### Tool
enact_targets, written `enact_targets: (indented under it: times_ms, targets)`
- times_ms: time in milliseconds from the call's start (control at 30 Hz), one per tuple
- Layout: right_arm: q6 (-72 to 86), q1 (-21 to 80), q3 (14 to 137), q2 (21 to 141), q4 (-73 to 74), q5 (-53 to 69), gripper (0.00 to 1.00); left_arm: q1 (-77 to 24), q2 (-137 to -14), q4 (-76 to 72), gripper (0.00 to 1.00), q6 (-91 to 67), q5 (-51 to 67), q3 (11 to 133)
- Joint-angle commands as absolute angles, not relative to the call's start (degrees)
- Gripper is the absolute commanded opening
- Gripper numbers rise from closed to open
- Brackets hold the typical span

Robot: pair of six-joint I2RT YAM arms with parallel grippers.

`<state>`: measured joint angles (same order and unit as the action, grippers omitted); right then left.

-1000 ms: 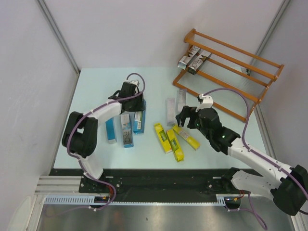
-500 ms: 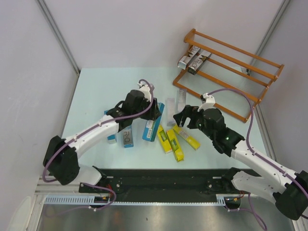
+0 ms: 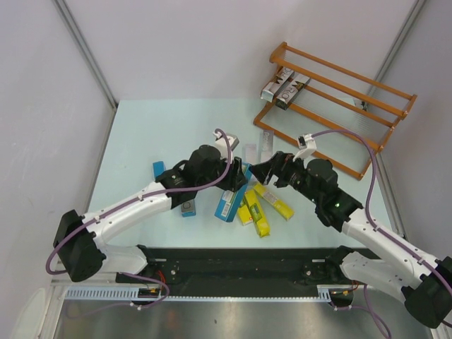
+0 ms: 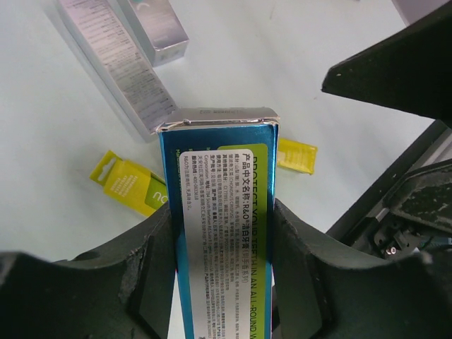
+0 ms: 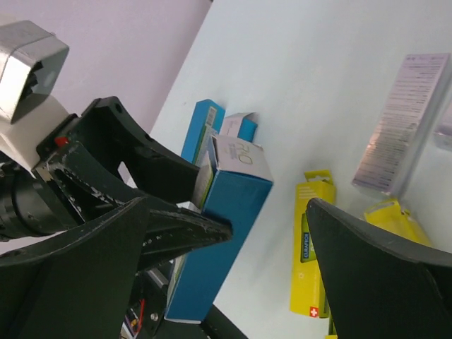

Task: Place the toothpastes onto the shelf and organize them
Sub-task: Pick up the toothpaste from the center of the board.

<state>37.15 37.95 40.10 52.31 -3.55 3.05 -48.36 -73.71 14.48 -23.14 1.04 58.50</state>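
My left gripper (image 3: 230, 182) is shut on a blue toothpaste carton (image 3: 228, 200) (image 4: 222, 212), its fingers (image 4: 141, 275) pressing on both long sides. It holds the carton above the table's middle, over the yellow cartons (image 3: 258, 210). My right gripper (image 3: 266, 171) (image 5: 229, 212) stands wide open just right of that carton (image 5: 240, 183), with nothing between its fingers. The orange-brown shelf (image 3: 353, 81) stands at the back right. Two silver cartons (image 3: 284, 87) lie on its upper tier. Two more silver cartons (image 3: 264, 143) lie on the table near the shelf.
Two other blue cartons (image 3: 158, 169) (image 3: 188, 207) lie on the table to the left, partly under my left arm. The black base rail (image 3: 240, 265) runs along the near edge. Grey walls close in both sides.
My left arm has swung right across the table with the blue carton in its grip, up to the right gripper. The right gripper has shifted only slightly and stays open.
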Motion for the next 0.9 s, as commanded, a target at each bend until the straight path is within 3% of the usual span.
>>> enact_targets:
  times_ms: [0, 333, 400, 467, 633, 767, 867]
  targets:
    - [39.2, 37.7, 39.8, 53.7, -8.3, 6.5, 1.0, -50.4, -73.0, 13.4, 0.5, -24.7, -1.4, 60.8]
    - [39.7, 38.0, 39.5, 56.4, -8.7, 4.9, 0.97, -53.3, -73.6, 13.5, 0.5, -25.7, -2.3, 62.6]
    - [40.1, 38.0, 39.4, 57.0, -9.0, 5.0, 0.93, -54.0, -73.4, 13.5, 0.5, -25.9, -2.5, 62.8]
    - [40.3, 37.9, 39.2, 58.1, -10.1, 6.0, 0.81, -54.4, -73.5, 13.7, 0.5, -25.9, -2.6, 63.2]
    - [41.5, 37.9, 39.0, 60.6, -13.1, 9.5, 0.64, -55.5, -73.6, 13.9, 0.51, -25.8, -3.5, 63.7]
    - [41.8, 38.1, 38.9, 60.7, -13.6, 10.1, 0.4, -55.5, -73.7, 14.0, 0.51, -25.8, -3.9, 63.7]
    - [41.9, 37.9, 38.8, 59.8, -13.4, 10.0, 0.33, -55.5, -73.7, 14.4, 0.52, -25.5, -4.4, 63.5]
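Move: The blue toothpaste hangs in the left fingers. Its middle is about 9 cm left of the open right hand, 4 cm back and 7 cm below, with its upper end nearest. From the left hand, the right gripper is some 8 cm right, 1 cm ahead and 5 cm higher. About 21 cm below the right hand, the left yellow box lies 4 cm ahead and 8 cm left, and the right yellow box 5 cm ahead and 4 cm right. The right fingers, wide open at first, close by more than half around the upper end of the blue toothpaste and pinch it from both sides, after that hand has slid about 3 cm left and sunk some 2.5 cm onto it. The left hand keeps its grip and carries the toothpaste about 3 cm back and 2 cm right, towards the right hand. ##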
